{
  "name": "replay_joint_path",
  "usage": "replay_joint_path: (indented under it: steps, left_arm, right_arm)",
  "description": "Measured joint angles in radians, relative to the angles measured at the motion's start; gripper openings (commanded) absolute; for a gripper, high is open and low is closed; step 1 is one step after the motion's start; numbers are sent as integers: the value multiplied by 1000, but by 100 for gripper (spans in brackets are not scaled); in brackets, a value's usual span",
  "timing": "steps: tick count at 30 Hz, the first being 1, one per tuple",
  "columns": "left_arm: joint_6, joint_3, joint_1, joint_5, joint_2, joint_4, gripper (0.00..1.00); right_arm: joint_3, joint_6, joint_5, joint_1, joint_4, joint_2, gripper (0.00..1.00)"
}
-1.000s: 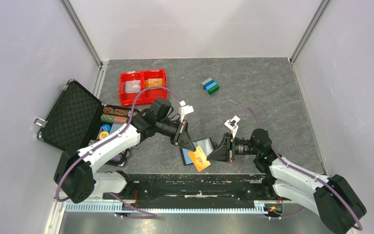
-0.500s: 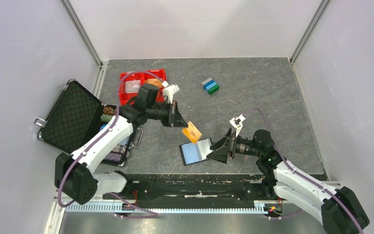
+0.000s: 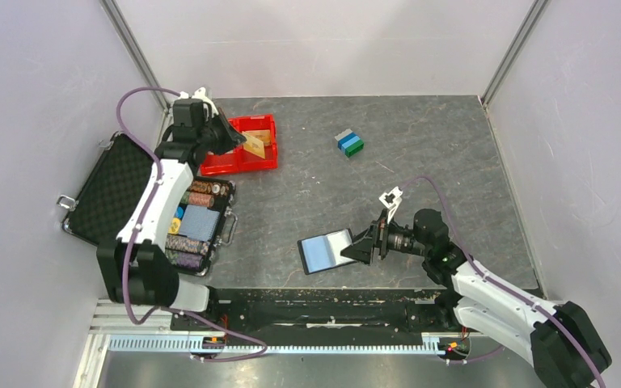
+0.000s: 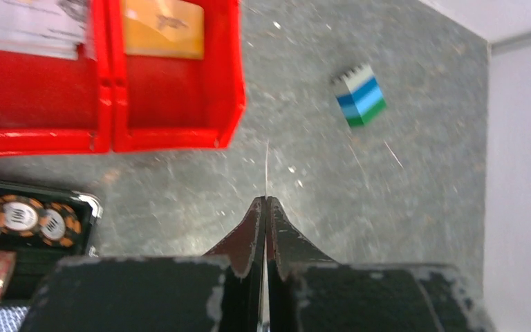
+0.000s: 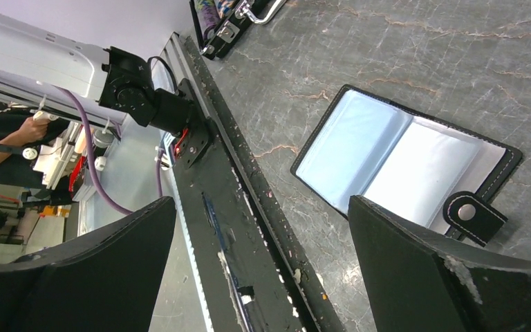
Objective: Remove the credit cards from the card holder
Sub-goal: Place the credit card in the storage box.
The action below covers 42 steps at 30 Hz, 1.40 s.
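Over the red tray (image 3: 238, 162), my left gripper (image 3: 233, 136) is shut on an orange credit card (image 3: 252, 144). In the left wrist view the gripper (image 4: 267, 200) pinches that card edge-on, a thin line (image 4: 267, 169) over the grey table, right of the tray. Another orange card (image 4: 162, 28) lies in the tray's right compartment and whitish cards (image 4: 34, 28) in the left one. The card holder (image 3: 326, 251) lies open and flat on the table. My right gripper (image 3: 357, 249) stands open just right of it, touching nothing; in its wrist view the holder (image 5: 401, 166) lies mostly beyond the right finger.
An open black case (image 3: 113, 194) with poker chips (image 3: 198, 194) sits at the left. Stacked grey, blue and green blocks (image 3: 348, 143) stand at the back centre. The black base rail (image 3: 315, 307) runs along the near edge. Walls close in both sides.
My left arm took the orange card from my right gripper and carried it back-left to above the red tray. My right gripper let go of the card and opened; the holder still lies flat.
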Motion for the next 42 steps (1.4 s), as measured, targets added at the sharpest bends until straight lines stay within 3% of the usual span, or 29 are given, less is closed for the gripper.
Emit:
replay_joint_path:
  steps: [11, 29, 42]
  left_arm:
    - [-11, 125, 29, -157, 269, 137, 2]
    - [-27, 219, 49, -52, 560, 365, 2]
    - [-27, 249, 49, -51, 615, 401, 2]
  right_arm:
    - [34, -24, 0, 0, -24, 48, 98]
    - [90, -40, 29, 0, -49, 119, 98]
    - [93, -46, 37, -1, -51, 135, 98]
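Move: The left hand, still pinching the gold card, has the storage box's right compartment ahead: its middle is about 17 cm forward, 2 cm left and 22 cm below. The left compartment with the silver cards lies some 11 cm to the left of that one. The toy bricks stand about 15 cm forward and 25 cm right, the chip case some 10 cm back and 16 cm left. From the right hand that right compartment is roughly 38 cm forward and 24 cm left. Keeping the gold card pinched in shut fingers, the left hand reaches about 16 cm forward while sinking some 10 cm towards the box's right compartment. It bears slightly left at first, turning a few degrees counter-clockwise, then slows almost to a stop above the compartment. The open right hand just drifts about 2 cm forward near the card holder. ##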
